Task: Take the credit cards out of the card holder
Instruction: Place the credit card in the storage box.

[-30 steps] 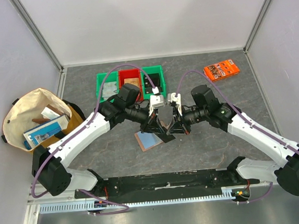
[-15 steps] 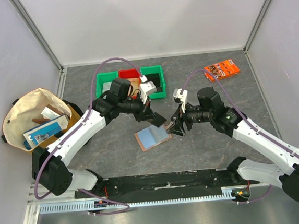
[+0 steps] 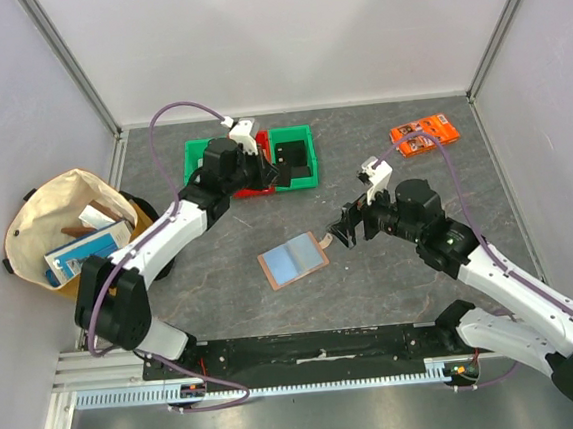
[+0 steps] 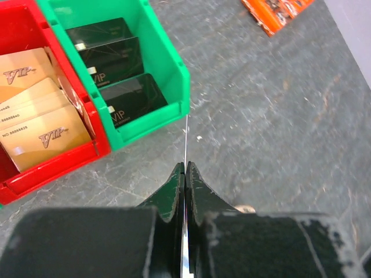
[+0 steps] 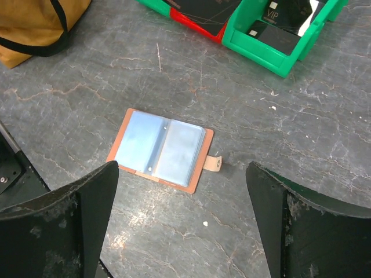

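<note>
The card holder [image 3: 293,261] lies open and flat on the table, its bluish sleeves up and its tab pointing right; the right wrist view shows the card holder [image 5: 159,149] from above. My left gripper [image 3: 266,173] hovers over the bins at the back, shut on a thin credit card [image 4: 185,136] seen edge-on between its jaws [image 4: 185,167]. My right gripper [image 3: 339,234] stands wide open just right of the tab, holding nothing; in its own view the right gripper [image 5: 181,168] hangs above the holder.
A red bin [image 4: 35,174] holds tan cards and a green bin [image 4: 168,75] holds black cards; another green bin [image 3: 200,165] stands left of them. An orange packet [image 3: 425,132] lies at the back right. A cloth bag [image 3: 72,233] sits at the left.
My left gripper closed on a card and carried it from my right gripper back to the bins. My right gripper opened, let go of the card and drew back right; the holder still lies flat.
</note>
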Available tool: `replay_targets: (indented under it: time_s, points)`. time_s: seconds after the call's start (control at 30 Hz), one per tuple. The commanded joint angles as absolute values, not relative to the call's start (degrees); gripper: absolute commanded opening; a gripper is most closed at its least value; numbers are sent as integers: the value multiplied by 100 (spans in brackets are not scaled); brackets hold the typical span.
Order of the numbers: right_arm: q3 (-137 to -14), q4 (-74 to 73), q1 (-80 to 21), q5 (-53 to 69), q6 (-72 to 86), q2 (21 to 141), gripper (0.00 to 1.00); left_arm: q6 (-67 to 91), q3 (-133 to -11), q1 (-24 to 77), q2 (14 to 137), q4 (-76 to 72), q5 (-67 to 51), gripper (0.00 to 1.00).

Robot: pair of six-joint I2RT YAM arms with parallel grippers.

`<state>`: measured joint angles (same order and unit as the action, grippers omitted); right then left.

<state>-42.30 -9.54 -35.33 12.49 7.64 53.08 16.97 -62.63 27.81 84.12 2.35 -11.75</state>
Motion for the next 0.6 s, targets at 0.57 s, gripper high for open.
replay_targets:
  time_s: [0.57]
  points:
    - [-3762, -431, -3524, 993, 923, 4658, 98, 2672, -8577, 2663, 11495, -571, -237, 6]
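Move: The left gripper, shut on the black card, is to take it to the green compartment with the black cards, whose middle lies about 17 cm ahead, 6 cm to the right and some 16 cm below. The red compartment stands level with that one, about 11 cm to its left. The card holder lies about 12 cm behind the left hand and 3 cm to its right, on the table. From the idle right hand, the green compartment is roughly 30 cm ahead, 9 cm left and 17 cm below. Bring the left gripper forward about 12 cm and down some 7 cm together, easing a little to the right, so the card comes in over the green compartment that holds the other black cards. Turn the wrist roughly 10 degrees counter-clockwise on the way, and keep the fingers shut on the card. ##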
